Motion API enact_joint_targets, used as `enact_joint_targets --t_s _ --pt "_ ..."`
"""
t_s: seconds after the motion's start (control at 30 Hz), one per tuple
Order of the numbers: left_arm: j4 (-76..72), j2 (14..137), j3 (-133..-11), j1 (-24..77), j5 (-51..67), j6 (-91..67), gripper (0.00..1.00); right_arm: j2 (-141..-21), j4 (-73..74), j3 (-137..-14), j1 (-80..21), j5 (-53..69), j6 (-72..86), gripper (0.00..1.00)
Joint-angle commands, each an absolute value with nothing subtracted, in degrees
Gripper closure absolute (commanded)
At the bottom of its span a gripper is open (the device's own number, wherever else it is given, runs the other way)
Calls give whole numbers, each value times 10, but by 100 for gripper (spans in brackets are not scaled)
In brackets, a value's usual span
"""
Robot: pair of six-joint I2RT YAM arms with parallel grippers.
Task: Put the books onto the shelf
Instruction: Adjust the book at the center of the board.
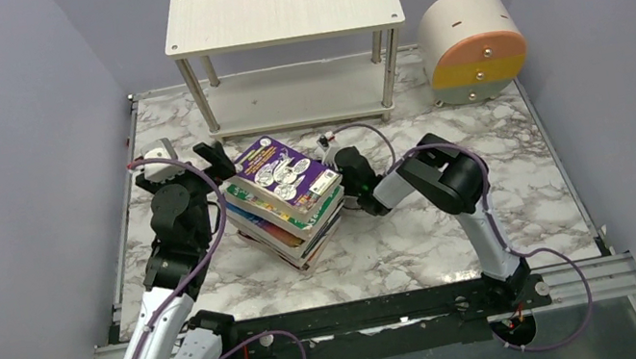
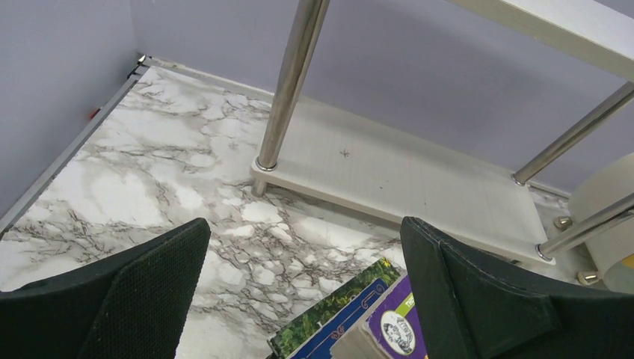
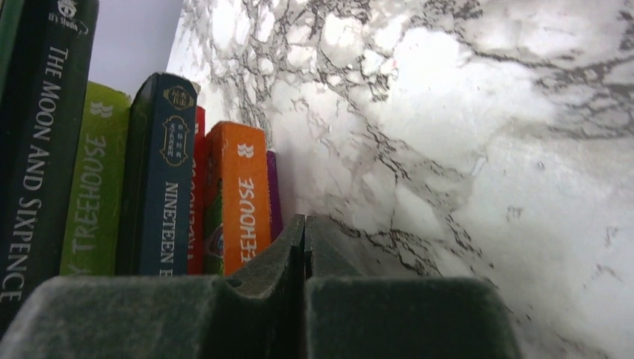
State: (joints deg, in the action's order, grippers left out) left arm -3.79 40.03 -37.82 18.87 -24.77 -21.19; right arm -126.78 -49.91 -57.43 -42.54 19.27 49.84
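Observation:
The books lie in a skewed stack mid-table, a purple cartoon cover on top. The shelf stands behind them with both boards bare. My left gripper is open at the stack's rear left corner. In its wrist view, its fingers are higher than the books, with the shelf's lower board ahead. My right gripper is shut and empty, low against the stack's right side. Its closed tips sit beside the orange spine and dark blue spine.
A round beige-and-orange box stands right of the shelf; its edge also shows in the left wrist view. Grey walls close in the marble table on three sides. A shelf leg rises ahead of the left gripper.

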Motion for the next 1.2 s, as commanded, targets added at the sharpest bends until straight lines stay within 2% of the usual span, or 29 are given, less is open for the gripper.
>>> enact_joint_targets --t_s 0.0,0.27,0.43,0.47,0.6,0.63,0.7,0.93,1.17 --pt "-23 384 -396 190 -255 -204 5 -1222 -471 -552 -416 203 486 99" --pt "-6 373 -407 190 -257 -193 4 -1112 -402 -525 -316 162 396 89" --pt "-7 374 -407 190 -253 -192 4 -1016 -303 -532 -306 30 285 79" --pt "-6 375 -407 190 -252 -192 4 -995 -293 -530 -306 5 266 74" --pt "-9 381 -408 190 -247 -193 4 -922 -287 -520 -305 -82 203 37" --pt "-10 382 -410 189 -245 -194 4 -909 -283 -522 -305 -98 188 31" --pt "-10 386 -411 190 -241 -195 4 -890 -270 -531 -305 -135 165 25" --pt "-11 389 -412 190 -232 -200 4 -841 -261 -528 -304 -268 113 20" --pt "-7 405 -422 190 -223 -198 4 -863 -315 -552 -265 -280 55 19"
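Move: The book stack's middle lies about 10 cm to the right hand's left, 5 cm back and some 5 cm above it, with the shut fingers low at its forward right face. The shelf's lower board is centred about 29 cm ahead and 4 cm left of that hand, its right front post 19 cm ahead and 18 cm right. From the left hand the stack is 18 cm right, 5 cm back and 22 cm below. The right hand comes free of the stack, swinging 25 cm right, up and somewhat forward, turning clockwise, fingers opening. ##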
